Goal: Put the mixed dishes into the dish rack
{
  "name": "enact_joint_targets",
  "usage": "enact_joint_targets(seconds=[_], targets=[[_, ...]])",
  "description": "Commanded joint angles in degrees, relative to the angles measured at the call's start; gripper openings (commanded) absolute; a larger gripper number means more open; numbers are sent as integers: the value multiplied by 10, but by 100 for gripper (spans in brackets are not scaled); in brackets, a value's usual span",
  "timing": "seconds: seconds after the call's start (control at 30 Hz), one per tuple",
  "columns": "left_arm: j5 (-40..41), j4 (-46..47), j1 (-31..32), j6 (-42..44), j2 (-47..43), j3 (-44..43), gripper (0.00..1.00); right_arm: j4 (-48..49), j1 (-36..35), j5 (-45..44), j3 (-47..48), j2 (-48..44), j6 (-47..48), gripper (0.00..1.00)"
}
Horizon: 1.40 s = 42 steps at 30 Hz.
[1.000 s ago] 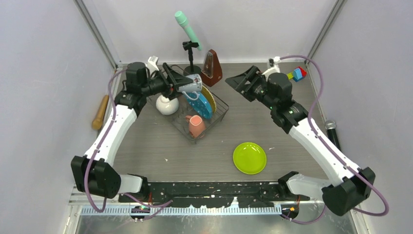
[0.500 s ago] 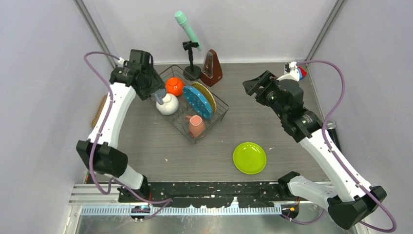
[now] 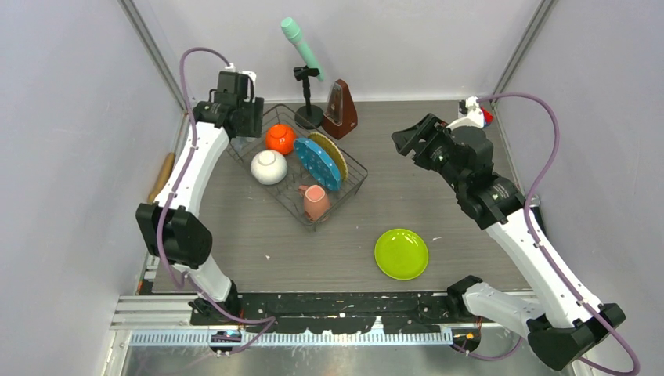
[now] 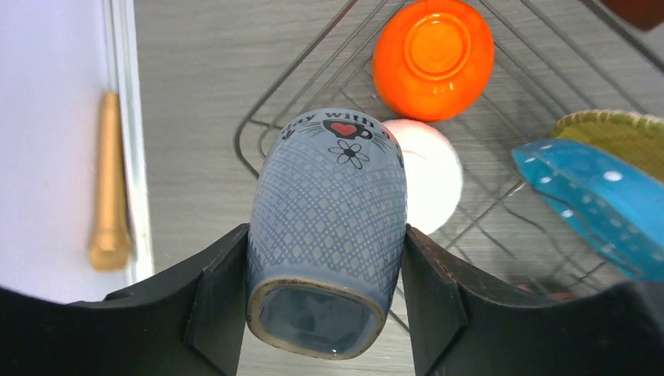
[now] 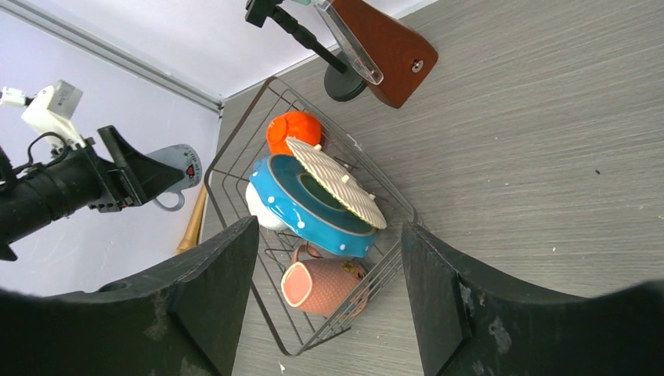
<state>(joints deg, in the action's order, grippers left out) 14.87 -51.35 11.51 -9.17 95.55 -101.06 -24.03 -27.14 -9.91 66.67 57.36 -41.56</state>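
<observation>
My left gripper [image 4: 325, 254] is shut on the small grey mug [image 4: 329, 204], held base toward the camera above the far-left corner of the dish rack [image 3: 356, 168]. In the rack an orange bowl [image 3: 279, 139] and a white bowl [image 3: 268, 167] lie upside down. The blue dotted plate [image 3: 319, 164] and the yellow woven plate [image 3: 333, 155] stand on edge, and the pinkish mug [image 3: 315, 202] stands upside down. The lime-green plate [image 3: 401, 254] lies flat on the table, near right of the rack. My right gripper [image 3: 411, 137] hangs open and empty, high to the rack's right.
A brown metronome [image 3: 341, 110] and a black stand with a mint microphone [image 3: 307, 78] are behind the rack. A wooden handle [image 3: 162, 178] lies along the left wall. A black microphone [image 3: 535, 210] lies by the right wall, and a coloured toy [image 3: 479, 116] sits at the far right.
My left arm has swung the grey mug from over the rack's middle back to its far-left corner. My right arm has drawn back a little to the right.
</observation>
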Motion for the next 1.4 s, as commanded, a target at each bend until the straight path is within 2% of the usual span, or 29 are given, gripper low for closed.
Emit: enact_joint_targets(seconds=[0.0, 0.13, 0.23, 0.4, 0.73, 0.9, 1.1, 1.37], targets=[[-19, 111, -2, 182, 3, 9, 0, 1, 1, 4, 31, -4, 18, 72], [-31, 81, -5, 220, 66, -41, 0, -2, 1, 3, 32, -5, 17, 72], [-69, 93, -7, 257, 94, -41, 0, -3, 1, 4, 31, -4, 14, 72], [-64, 109, -10, 281, 127, -36, 0, -8, 1, 3, 34, 2, 13, 72], [8, 165, -19, 263, 170, 14, 0, -30, 1, -3, 2, -20, 5, 72], [-15, 129, -19, 234, 196, -3, 0, -35, 0, -6, -9, -27, 3, 72], [-122, 105, -18, 190, 180, 8, 0, -36, 1, -1, -4, -21, 1, 72], [-61, 129, -17, 233, 193, 17, 0, -37, 1, 3, -2, -25, 3, 72]])
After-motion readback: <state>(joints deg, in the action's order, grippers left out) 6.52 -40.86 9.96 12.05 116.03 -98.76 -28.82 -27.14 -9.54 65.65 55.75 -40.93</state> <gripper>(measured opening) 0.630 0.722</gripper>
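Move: Ahead of the left hand, which already grips the upside-down grey mug, the free corner of the dish rack lies about 7 cm forward, 1 cm right and 18 cm below. The orange bowl sits some 11 cm forward, 9 cm right; the white bowl about 2 cm forward, 5 cm right; the blue plate about 3 cm forward, 21 cm right, all roughly 15 to 19 cm down. From the right hand, that corner is about 18 cm ahead, 43 cm left and 27 cm below. Lowering the held mug about 15 cm into the rack's free corner, the left hand first reaches some 6 cm forward, then sinks between the rack's side wires and the two bowls, slowing at the end. The wrist turns clockwise about 20 degrees and tips farther down; the fingers keep their grip while mug or fingers push against the white bowl. The empty right hand eases down and back about 2 cm. ##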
